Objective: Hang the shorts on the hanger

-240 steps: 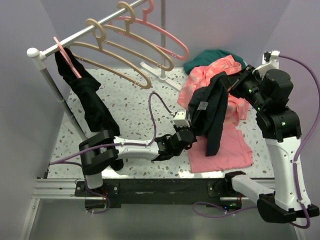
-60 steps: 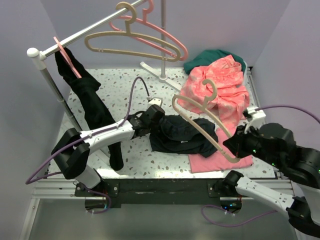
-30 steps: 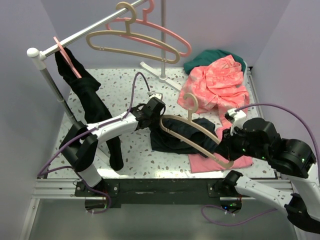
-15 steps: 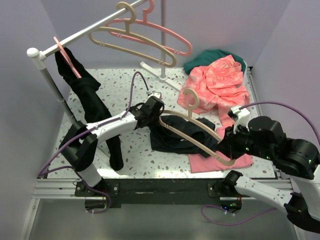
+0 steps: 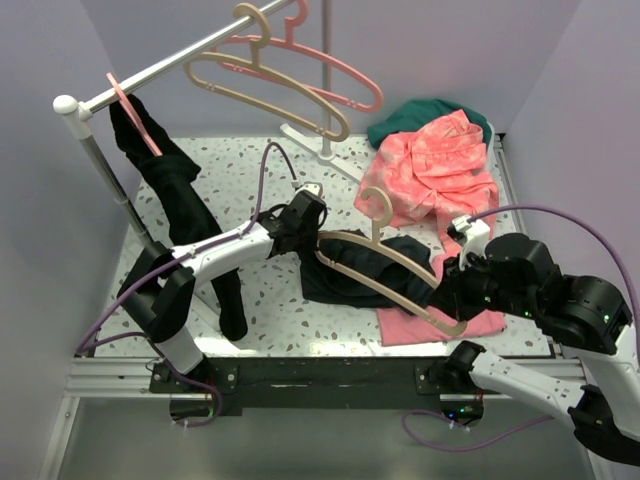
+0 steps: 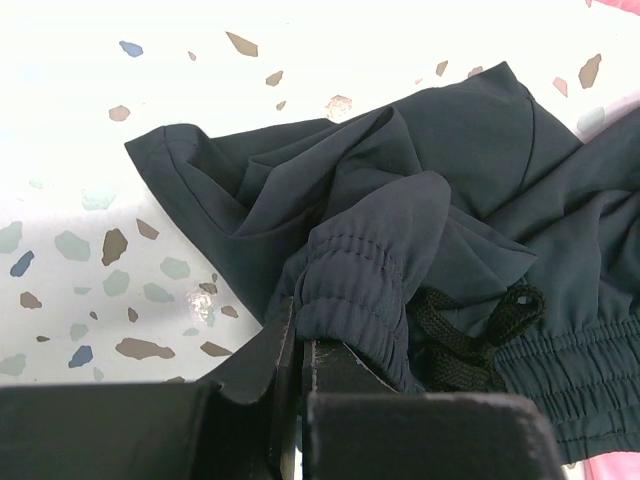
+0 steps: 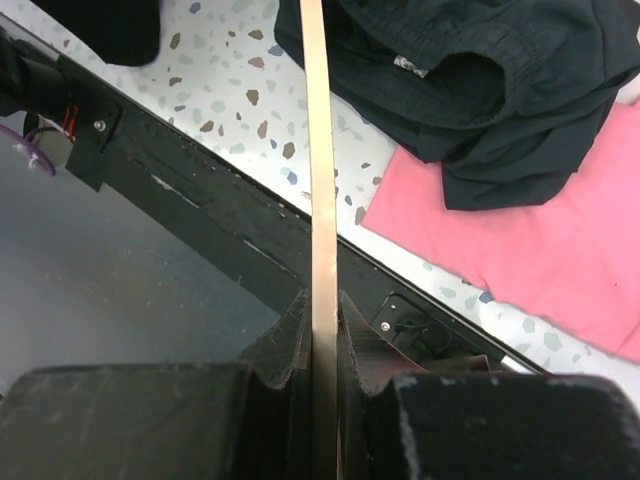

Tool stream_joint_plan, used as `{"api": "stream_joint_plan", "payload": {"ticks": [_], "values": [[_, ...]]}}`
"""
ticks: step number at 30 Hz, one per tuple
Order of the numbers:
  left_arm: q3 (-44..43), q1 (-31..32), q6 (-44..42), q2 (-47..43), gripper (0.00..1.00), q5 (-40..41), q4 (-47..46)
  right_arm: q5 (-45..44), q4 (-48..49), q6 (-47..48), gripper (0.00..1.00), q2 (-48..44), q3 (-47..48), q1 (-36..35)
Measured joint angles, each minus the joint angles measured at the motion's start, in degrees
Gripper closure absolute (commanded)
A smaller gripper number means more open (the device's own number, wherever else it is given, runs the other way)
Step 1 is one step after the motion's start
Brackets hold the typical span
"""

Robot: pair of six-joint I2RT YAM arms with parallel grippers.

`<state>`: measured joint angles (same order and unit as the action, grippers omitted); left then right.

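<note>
The shorts [image 5: 350,275] lie in a dark crumpled heap on the speckled table, mid-front. My left gripper [image 5: 312,226] is at their far left edge, shut on a fold of the elastic waistband [image 6: 350,280], with the drawstring [image 6: 480,325] beside it. The beige hanger [image 5: 385,265] hovers slanted over the shorts with its hook [image 5: 378,205] pointing away. My right gripper [image 5: 443,305] is shut on the hanger's near end. In the right wrist view the hanger's bar [image 7: 318,150] runs straight out from between the closed jaws, past the shorts [image 7: 470,70].
A rail [image 5: 160,72] at the back left carries a beige hanger [image 5: 265,85], a pink hanger [image 5: 335,70] and a long black garment [image 5: 175,200]. Pink cloth [image 5: 440,165] and teal cloth [image 5: 420,112] are piled at the back right. A flat pink cloth [image 5: 400,325] lies under the shorts' near edge.
The held hanger has shifted slightly over the shorts; the beige hanger on the rail keeps swinging. My left gripper stays at the waistband.
</note>
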<state>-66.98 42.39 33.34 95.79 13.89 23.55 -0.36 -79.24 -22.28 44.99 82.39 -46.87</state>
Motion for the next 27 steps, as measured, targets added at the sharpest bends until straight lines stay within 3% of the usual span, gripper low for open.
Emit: {"api": "stream_joint_plan", "payload": {"ticks": [14,21,27], "values": [[1.7,1.6,-3.0,-5.4,1.0,-0.1,1.4,-1.0,2.5,-1.1,1.0,-4.8,-11.5,0.0],[1.7,8.4,-3.2,-8.7,1.0,5.9,5.7,1.8,15.2,-1.2,1.0,-12.4,-24.8,0.0],[1.7,9.4,-3.2,-10.4,0.98,9.4,9.4,3.4,28.5,-1.3,1.0,-20.9,-36.3,0.0]]}}
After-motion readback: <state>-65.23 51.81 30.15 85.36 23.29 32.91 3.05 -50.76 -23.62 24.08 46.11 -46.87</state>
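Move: The left hand still pinches the edge of the black shorts' waistband; the hanger's free end hangs about 6 cm back, 4 cm right and 6 cm above that hand. From the right hand, holding the hanger's other end, this waistband edge lies some 22 cm ahead, 16 cm left and 21 cm below. Below that hand by nearly 30 cm are the shorts' heap, 18 cm ahead and 6 cm left, and the pink cloth, 9 cm ahead and 6 cm right. The hanger's free end comes to the held waistband edge and slips under it: the right hand keeps its pinch and lowers the hanger roughly 8 cm, late on shifting a few centimetres left and rolling some 10 degrees, its left side rising. The left hand, its hold kept, brings the waistband about 5 cm back and 4 cm up to meet the hanger, turning slightly. ##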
